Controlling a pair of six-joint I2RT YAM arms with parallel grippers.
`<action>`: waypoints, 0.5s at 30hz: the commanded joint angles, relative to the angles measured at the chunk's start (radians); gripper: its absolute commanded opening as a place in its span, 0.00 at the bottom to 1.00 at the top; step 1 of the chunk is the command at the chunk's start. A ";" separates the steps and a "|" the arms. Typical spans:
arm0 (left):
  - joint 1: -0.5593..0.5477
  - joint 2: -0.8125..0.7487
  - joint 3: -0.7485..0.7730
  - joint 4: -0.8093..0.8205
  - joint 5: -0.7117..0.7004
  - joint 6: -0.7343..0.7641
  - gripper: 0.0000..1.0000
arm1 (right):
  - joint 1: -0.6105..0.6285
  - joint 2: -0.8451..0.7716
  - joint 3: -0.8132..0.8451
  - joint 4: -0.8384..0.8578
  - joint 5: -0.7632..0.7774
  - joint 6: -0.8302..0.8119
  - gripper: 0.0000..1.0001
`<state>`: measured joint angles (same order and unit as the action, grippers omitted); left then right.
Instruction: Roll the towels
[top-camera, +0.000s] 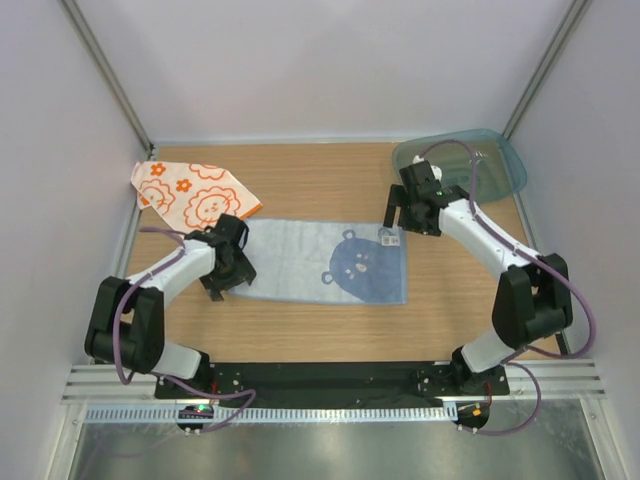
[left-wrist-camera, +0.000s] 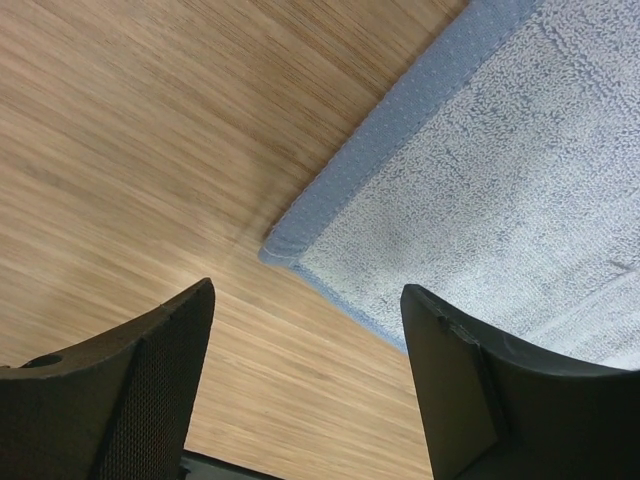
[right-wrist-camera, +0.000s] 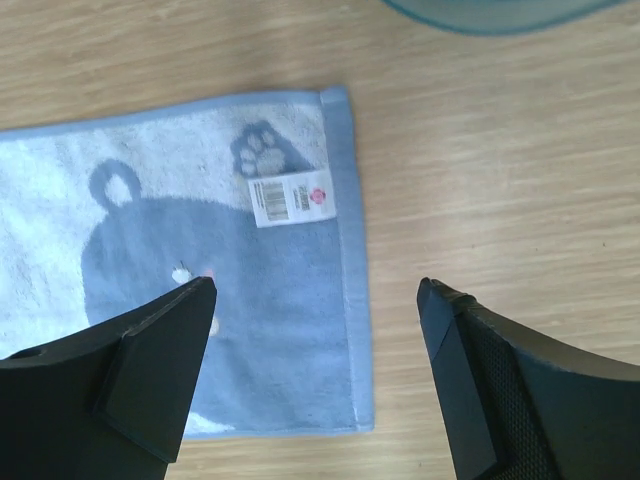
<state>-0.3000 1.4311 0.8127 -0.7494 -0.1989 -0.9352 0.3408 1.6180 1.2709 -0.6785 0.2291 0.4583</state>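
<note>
A light blue towel (top-camera: 330, 262) with a darker bear print lies flat in the middle of the table. A white towel with orange flower and lion prints (top-camera: 195, 195) lies loosely folded at the back left. My left gripper (top-camera: 218, 285) hovers at the blue towel's left end. In the left wrist view it is open (left-wrist-camera: 308, 300), and the towel's corner (left-wrist-camera: 285, 245) lies just ahead of the fingers. My right gripper (top-camera: 394, 215) hangs over the towel's right end. It stands open (right-wrist-camera: 315, 290) astride the towel's hemmed right edge (right-wrist-camera: 345, 300), near a white label (right-wrist-camera: 290, 198).
A translucent teal tray (top-camera: 490, 165) sits at the back right corner, and its rim (right-wrist-camera: 490, 15) shows at the top of the right wrist view. White walls with metal posts enclose the wooden table (top-camera: 300, 185) on three sides.
</note>
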 joint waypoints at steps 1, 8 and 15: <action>-0.005 0.015 0.016 0.025 -0.034 -0.020 0.76 | 0.001 -0.082 -0.149 0.005 -0.049 0.022 0.90; -0.005 0.052 -0.010 0.064 -0.033 -0.025 0.65 | 0.000 -0.220 -0.330 0.042 -0.128 0.040 0.86; -0.005 0.075 -0.035 0.096 -0.033 -0.028 0.48 | 0.000 -0.308 -0.412 0.042 -0.117 0.074 0.86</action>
<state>-0.3004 1.4952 0.7998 -0.6910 -0.2092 -0.9440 0.3405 1.3624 0.8722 -0.6636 0.1272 0.5068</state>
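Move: The blue towel's near-left corner is about 1 cm left of my left hand and 2 cm below. Its far-left corner is some 17 cm ahead and 2 cm right of that hand, the orange-flowered towel roughly 23 cm ahead and 9 cm left. From my right hand the near-right corner lies about 15 cm back and 11 cm down, not off sideways; the white tag is 3 cm left and 11 down, the green bin 16 ahead and 13 right. I sink my left hand about 1.5 cm over the near-left corner and narrow its fingers to about half open around it, one tip coming down on the cloth. Meanwhile I sweep my empty right hand back about 10 cm along the towel's right edge towards the near-right corner, dipping some 5 cm and turning its open fingers about 10 degrees steeper. ##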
